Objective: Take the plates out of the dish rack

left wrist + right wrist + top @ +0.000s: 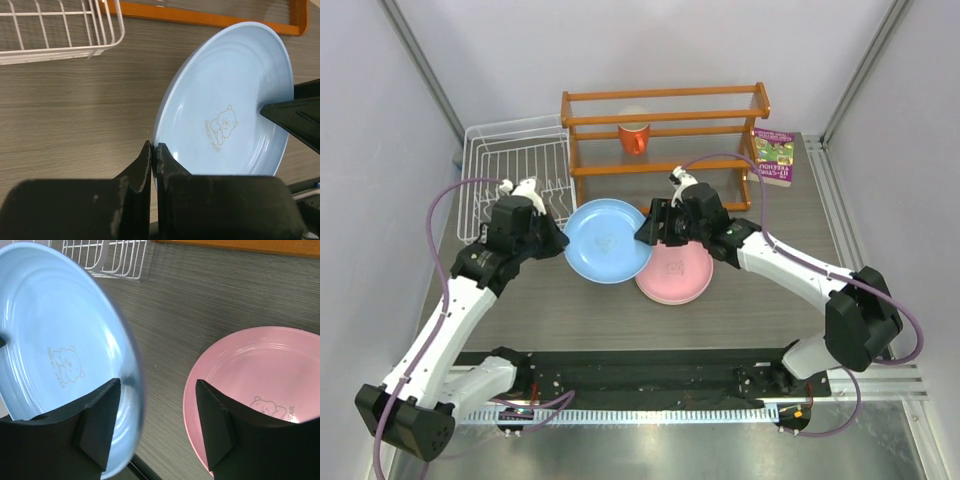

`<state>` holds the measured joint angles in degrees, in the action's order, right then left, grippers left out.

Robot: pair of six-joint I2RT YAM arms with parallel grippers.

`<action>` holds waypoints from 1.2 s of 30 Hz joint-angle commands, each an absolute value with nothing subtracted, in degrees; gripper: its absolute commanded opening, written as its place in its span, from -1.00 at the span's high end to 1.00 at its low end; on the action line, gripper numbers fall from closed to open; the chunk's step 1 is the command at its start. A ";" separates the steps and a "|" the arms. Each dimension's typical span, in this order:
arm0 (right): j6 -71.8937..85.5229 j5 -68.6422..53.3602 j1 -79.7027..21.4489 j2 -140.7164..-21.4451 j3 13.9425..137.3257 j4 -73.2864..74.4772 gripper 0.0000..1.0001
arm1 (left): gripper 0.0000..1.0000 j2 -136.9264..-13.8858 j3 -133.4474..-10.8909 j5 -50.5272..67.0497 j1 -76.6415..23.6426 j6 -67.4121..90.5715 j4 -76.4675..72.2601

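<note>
The light blue plate [608,240] hangs tilted above the table, held by its left rim in my left gripper [563,240], which is shut on it. The left wrist view shows the jaws [153,146] pinched on the plate [230,110] edge. My right gripper [648,236] stands open around the plate's right rim [50,340], with its jaws [159,382] apart and the rim between them. The pink plate [675,272] lies flat on the table under the right gripper [260,375]. The white wire dish rack [515,175] stands at the back left.
An orange wooden shelf [665,130] holding an orange mug [634,135] stands behind the plates. A book [774,157] lies at the back right. The rack's corner [60,30] and the shelf's base rail [200,17] lie close beyond the blue plate.
</note>
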<state>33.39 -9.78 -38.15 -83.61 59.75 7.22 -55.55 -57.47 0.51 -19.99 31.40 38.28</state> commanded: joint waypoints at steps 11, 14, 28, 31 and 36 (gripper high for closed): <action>32.08 -0.27 -38.41 -78.93 58.71 11.22 0.88 | -0.03 -56.51 -55.99 -4.39 -23.82 32.87 31.29; 30.94 6.48 -37.53 -75.24 57.75 15.45 0.88 | -0.35 -56.43 -55.20 -6.85 -23.82 31.73 31.38; 31.03 9.93 -29.62 -66.36 47.90 23.20 0.86 | -0.99 -54.93 -52.03 -13.18 -23.82 29.62 30.23; 30.06 9.32 -28.22 -66.71 46.50 23.12 0.85 | -0.99 -54.32 -51.42 -14.06 -23.82 29.18 30.41; 29.00 7.91 -26.63 -68.90 45.53 21.19 0.83 | -0.99 -53.44 -50.98 -15.03 -23.82 28.65 30.50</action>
<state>30.02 9.04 -27.62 -68.01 45.36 25.04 -55.02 -51.20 -12.93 -23.64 29.76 32.82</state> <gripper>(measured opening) 0.111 0.995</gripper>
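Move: The blue plate hangs between the hands: its middle is about 8 cm to the right hand's left and roughly level with it, with the right rim between those open fingers. The pink plate, on the pile, lies some 7 cm right of that hand, 3 cm back and 9 cm below; the shelf's front rail is 12 cm ahead, 4 cm right, low down. From the left hand, gripping the other rim, the blue plate's middle is 9 cm right, 1 cm ahead. The blue plate changes hands: the right fingers close on its right rim, then the left fingers open wide and let go, that hand staying near the spot and sinking about 3 cm. The right hand carries the plate some 17 cm right, over the pink plate, then down about 7 cm towards it, turning clockwise and rolling its left side down by some 20 degrees each. ##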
